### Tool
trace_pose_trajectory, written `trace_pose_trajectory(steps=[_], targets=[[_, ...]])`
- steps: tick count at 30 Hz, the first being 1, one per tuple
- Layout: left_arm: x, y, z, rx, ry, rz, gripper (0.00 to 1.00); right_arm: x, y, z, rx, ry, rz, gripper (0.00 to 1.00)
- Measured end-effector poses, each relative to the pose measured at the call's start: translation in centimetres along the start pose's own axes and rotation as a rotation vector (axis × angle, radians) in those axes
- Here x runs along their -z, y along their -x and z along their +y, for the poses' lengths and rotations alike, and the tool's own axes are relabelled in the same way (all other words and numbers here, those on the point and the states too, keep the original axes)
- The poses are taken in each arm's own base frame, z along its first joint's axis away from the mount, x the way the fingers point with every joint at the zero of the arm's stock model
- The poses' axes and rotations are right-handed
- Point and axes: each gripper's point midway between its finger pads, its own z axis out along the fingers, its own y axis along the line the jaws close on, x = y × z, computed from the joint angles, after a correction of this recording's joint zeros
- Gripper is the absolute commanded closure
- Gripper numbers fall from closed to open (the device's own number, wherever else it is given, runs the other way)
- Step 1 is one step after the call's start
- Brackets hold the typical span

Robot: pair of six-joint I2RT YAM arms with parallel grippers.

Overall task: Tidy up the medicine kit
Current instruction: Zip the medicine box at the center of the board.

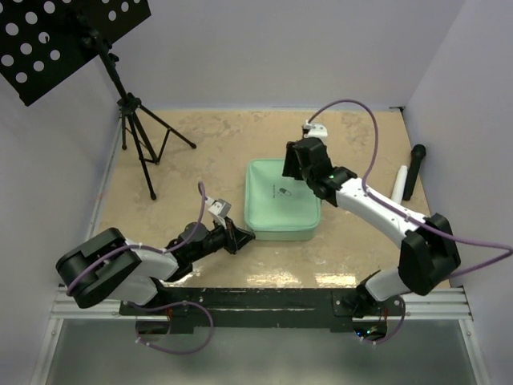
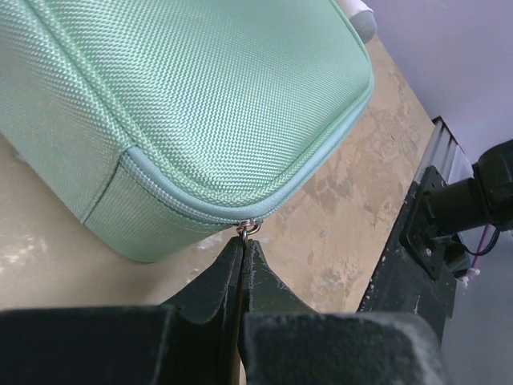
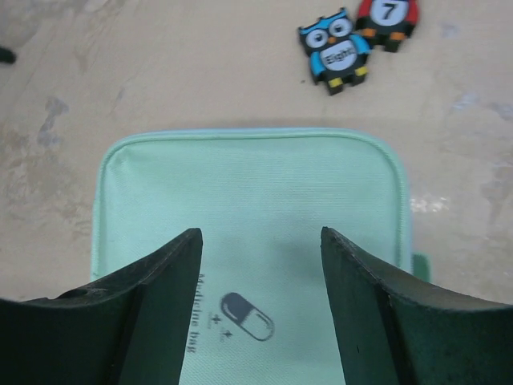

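The medicine kit is a mint-green zip case lying flat and zipped shut in the middle of the table. My left gripper sits low at its near-left corner. In the left wrist view the left gripper is shut, its tips pinching the zip pull just below the small metal ring on the case. My right gripper hovers over the far part of the lid. The right gripper is open with nothing between its fingers, and the lid's pill mark shows beneath.
A black tripod with a perforated board stands at the back left. A black cylinder and a white tube lie at the right wall. Two owl-shaped number pieces lie on the table beyond the case.
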Motion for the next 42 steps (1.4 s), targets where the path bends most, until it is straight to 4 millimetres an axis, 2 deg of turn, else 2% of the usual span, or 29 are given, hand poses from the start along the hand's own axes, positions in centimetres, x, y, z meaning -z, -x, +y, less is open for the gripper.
trace_pose_trajectory(steps=[5,8,11,15,26,33,39,42], targets=[[0.4,1.6,2.4,-0.016,0.078,-0.036,1.00,0.9,0.1,-5.5,-0.085,-0.105,-0.033,0.35],[0.3,2.7,3.8,-0.038,0.131,-0.050,1.00,0.9,-1.3,-9.3,-0.134,-0.180,-0.014,0.35],[0.2,3.5,4.7,-0.057,0.171,-0.056,1.00,0.9,-3.0,-11.7,-0.165,-0.227,0.015,0.37],[0.1,4.1,5.5,-0.065,0.206,-0.064,1.00,1.5,-5.1,-11.5,-0.178,-0.193,0.060,0.44],[-1.1,5.2,6.5,-0.087,0.255,-0.067,1.00,3.9,-9.3,-8.6,-0.278,0.035,0.131,0.53],[-1.4,5.9,7.3,-0.117,0.300,-0.063,1.00,3.4,-9.9,-7.7,-0.321,0.108,0.127,0.68],[-1.3,6.3,8.1,-0.134,0.333,-0.069,1.00,3.0,-9.8,-7.1,-0.360,0.173,0.085,1.00],[-1.4,6.3,8.1,-0.140,0.333,-0.067,1.00,2.7,-9.7,-7.0,-0.388,0.191,0.058,1.00]])
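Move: The spot on the zip edge halfway along the medicine box's right side, where the right fingers will shut, lies about 9 cm right of the right hand, 7 cm back and 8 cm below. The printed pill is about 6 cm back and 1 cm left of that hand, the blue owl some 10 cm ahead and 3 cm right on the table. From the left hand, already gripping the zip pull, that edge spot is about 12 cm ahead and 21 cm right; the box's near left corner is 3 cm ahead, 2 cm left. Swinging right about 11 cm over the lid, the right hand then comes back and down some 8 cm each and returns about 5 cm left, rolling its left side up, to shut its open fingers on the right zip edge. The left hand keeps its pinch on the zip pull and drags it forward about 9 cm and a little left, turning counter-clockwise some 15 degrees. ##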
